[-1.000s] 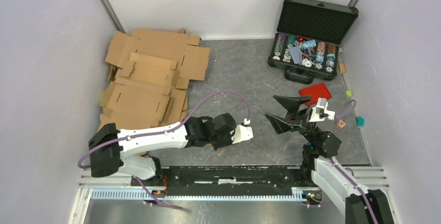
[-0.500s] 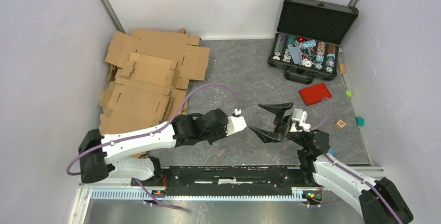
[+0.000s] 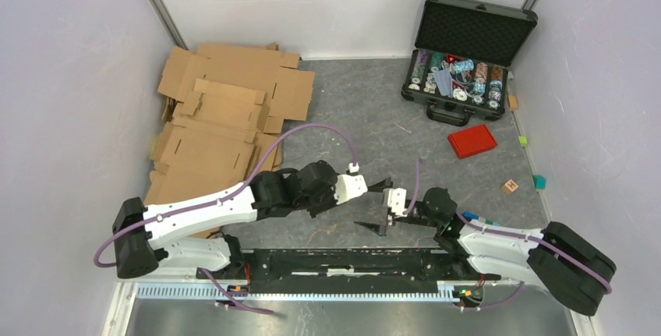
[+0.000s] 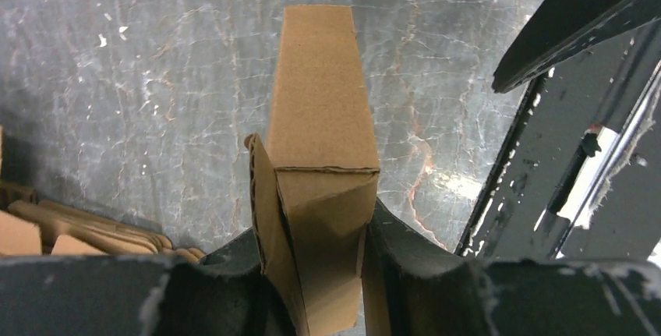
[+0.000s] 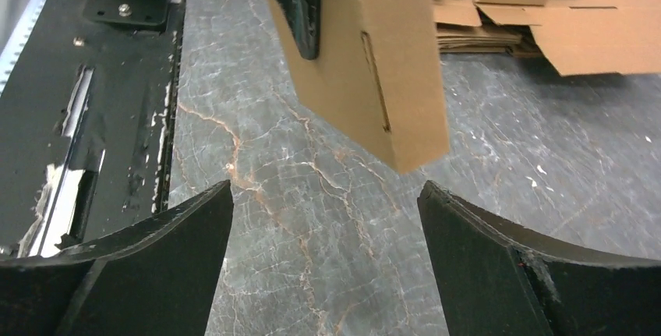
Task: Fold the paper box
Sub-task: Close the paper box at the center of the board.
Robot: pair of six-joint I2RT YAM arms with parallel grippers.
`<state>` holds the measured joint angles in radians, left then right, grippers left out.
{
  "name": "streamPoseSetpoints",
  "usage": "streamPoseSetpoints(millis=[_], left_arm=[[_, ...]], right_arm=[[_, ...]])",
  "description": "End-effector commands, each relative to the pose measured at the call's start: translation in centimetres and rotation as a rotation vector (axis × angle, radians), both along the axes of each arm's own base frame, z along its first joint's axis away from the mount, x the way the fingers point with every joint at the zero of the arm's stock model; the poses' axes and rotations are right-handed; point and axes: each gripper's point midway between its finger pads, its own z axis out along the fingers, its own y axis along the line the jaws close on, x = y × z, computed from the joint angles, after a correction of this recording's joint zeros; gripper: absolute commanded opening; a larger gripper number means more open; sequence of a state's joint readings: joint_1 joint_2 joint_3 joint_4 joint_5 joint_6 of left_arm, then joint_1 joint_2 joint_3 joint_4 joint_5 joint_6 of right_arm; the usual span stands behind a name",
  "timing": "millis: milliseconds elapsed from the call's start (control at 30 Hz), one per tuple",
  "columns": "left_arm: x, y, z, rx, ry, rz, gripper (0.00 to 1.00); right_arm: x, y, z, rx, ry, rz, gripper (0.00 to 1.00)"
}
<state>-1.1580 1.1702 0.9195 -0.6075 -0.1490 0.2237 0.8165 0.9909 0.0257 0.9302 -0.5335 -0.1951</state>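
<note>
The paper box (image 4: 319,110) is a narrow brown cardboard piece with a creased flap, and my left gripper (image 4: 316,231) is shut on its near end. It sticks out over the grey table. In the right wrist view the same paper box (image 5: 374,63) hangs at the top, tilted, with a slot in its side and a left finger (image 5: 300,1) against it. My right gripper (image 5: 325,189) is open just short of the box's free end, nothing between its fingers. From above, the right gripper (image 3: 377,205) faces the left gripper (image 3: 358,189), whose wrist hides the box.
A pile of flat cardboard sheets (image 3: 222,125) fills the left side. An open black case (image 3: 464,63) with chips stands at the back right, a red lid (image 3: 472,140) in front of it. Small cubes (image 3: 510,185) lie at the right. A black rail (image 3: 351,262) runs along the near edge.
My right arm has swung down and to the left, bringing its open gripper low and close to the left gripper. The left gripper has drifted slightly left, still holding the box.
</note>
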Motion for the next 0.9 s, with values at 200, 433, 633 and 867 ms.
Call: streamPoseSetpoints(millis=[200,433,633,867], left_arm=[[-1.5,-1.1,-1.1,0.092,0.102,-0.133,0.36],[-2.3,-1.7,-0.9,0.070,0.133,-0.175,0.36],[-3.9,-3.0,0.1,0.009,0.185,-0.281,0.36],[-4.1,-3.1,-0.1,0.012,0.192,-0.294,0.38]], right_arm=[[1.0,1.1,1.7,-0.031,-0.150,-0.012,0.92],[1.4,0.6,2.8,0.012,-0.178,-0.051,0.91],[-0.9,2.2,4.8,0.097,-0.172,0.105,0.79],[-2.4,3.2,5.4,0.115,-0.136,0.213,0.67]])
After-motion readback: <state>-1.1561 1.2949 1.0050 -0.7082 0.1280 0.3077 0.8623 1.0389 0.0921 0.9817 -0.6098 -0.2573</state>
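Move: The left hand already holds the paper box; the box's middle is about 2 cm ahead, 3 cm to the right and 3 cm below it. It is being taken to the open right gripper, 10 cm to the right, 1 cm back and 3 cm lower. From the right hand the box is roughly 7 cm to the left, 3 cm ahead and about level; the red case lies some 31 cm right and 17 cm ahead, 14 cm lower. The cardboard sheets lie about 30 cm left and 20 cm ahead of the left hand, 16 cm lower. Keeping its grip on the box, the left hand draws back about 4 cm, drifting 2 cm right and a little down, and turns some 15 degrees clockwise while tipping further down, to bring the box between the right fingers. The right hand first dips slightly and eases forward, then rises and comes back and left towards the box, ending about 3 cm higher, its wide-open fingers closing by about a quarter around the box without plainly gripping it. ##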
